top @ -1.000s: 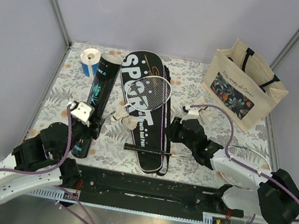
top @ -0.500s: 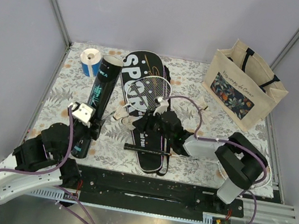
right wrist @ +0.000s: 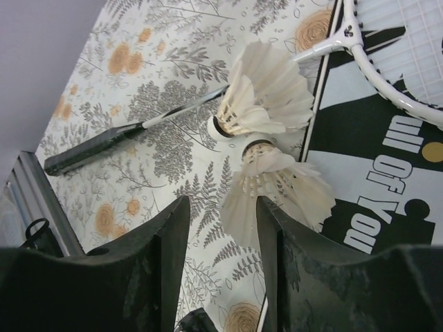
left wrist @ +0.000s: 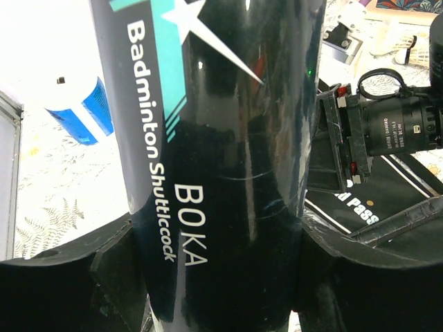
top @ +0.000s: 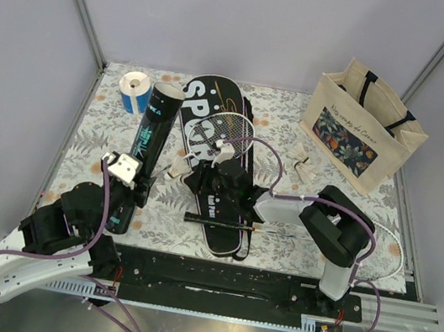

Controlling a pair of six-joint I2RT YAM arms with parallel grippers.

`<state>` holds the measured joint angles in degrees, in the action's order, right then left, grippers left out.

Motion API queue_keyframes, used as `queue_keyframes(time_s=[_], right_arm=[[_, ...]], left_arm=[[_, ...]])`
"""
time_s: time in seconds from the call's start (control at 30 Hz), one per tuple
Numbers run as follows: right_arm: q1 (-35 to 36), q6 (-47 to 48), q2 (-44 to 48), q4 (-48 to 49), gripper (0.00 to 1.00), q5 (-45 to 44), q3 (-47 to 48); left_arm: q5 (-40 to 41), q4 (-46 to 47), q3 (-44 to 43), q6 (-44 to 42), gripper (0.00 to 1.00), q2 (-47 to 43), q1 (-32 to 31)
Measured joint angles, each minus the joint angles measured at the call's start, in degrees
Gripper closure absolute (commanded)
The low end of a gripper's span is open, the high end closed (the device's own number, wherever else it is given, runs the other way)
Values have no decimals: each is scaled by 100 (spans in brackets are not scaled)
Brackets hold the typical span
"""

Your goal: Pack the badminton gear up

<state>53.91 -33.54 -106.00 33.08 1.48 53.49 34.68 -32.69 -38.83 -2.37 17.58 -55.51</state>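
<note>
My left gripper is shut on the long black tube with teal print, held upright and leaning. The black SPORT case lies mid-table. A white-framed racket rests on it, its handle out to the left. Two white shuttlecocks lie at the case's left edge. My right gripper stands open just short of them. The nearer shuttlecock brushes one finger, and nothing sits between the jaws.
A beige tote bag stands at the back right, with more shuttlecocks in front of it. A blue-and-white tape roll sits at the back left. A second racket handle lies across the case's near end.
My right arm has swung left across the case to the two shuttlecocks, and its jaws have opened wider. The left arm and the tube have not moved.
</note>
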Motion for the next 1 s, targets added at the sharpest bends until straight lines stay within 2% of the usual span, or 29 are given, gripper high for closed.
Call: queue_keyframes(time_s=[0.17, 0.3, 0.37, 0.47, 0.53, 0.67, 0.77, 1.0], right_arm=[[24, -4, -94, -278, 50, -205, 81], [37, -13, -188, -297, 58, -236, 149], [37, -26, -214, -302, 67, -234, 168], [42, -52, -240, -315, 91, -234, 223], [44, -37, -243, -326, 100, -236, 245], [44, 57, -114, -603, 100, -330, 223], [42, 326, 372, -1040, 100, -428, 133], [-258, 1032, 2441, -1930, 100, -352, -39]], left_arm=[[-4, 2, 9, -48, 100, 2, 0], [-20, 2, 9, -66, 100, 2, 0], [-24, 2, 9, -74, 100, 2, 0], [-50, 2, 11, -87, 100, 2, 0], [-83, 7, 20, -109, 100, 2, 0], [-186, 22, 103, -170, 100, 2, 0], [-413, 24, 175, -249, 100, 4, 0], [-1204, 146, 330, -601, 100, 2, 0]])
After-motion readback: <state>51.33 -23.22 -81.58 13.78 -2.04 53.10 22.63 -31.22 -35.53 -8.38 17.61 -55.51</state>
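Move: The nearer shuttlecock lies almost under my half-open right fingers, about 2 cm ahead, 1 cm right and 2 cm below. The second shuttlecock is about 5 cm ahead and 4 cm left; the upper racket's head is some 16 cm ahead and 7 cm right, and the lower racket's grip about 9 cm back and 10 cm right. From my left hand, which already holds the black tube, the nearer shuttlecock is roughly 11 cm ahead, 12 cm right and 17 cm below. I sink my right hand about 2 cm to the shuttlecocks, shut the fingers on the feather skirt of the nearer one, then lift fast, some 13 cm up and about 7 cm to the right, tipping the fingertips up. Late on, my left hand keeps its grip on the tube, shifts about 3 cm right and 2 cm down and turns clockwise, bringing the tube's upper end towards my right hand. ##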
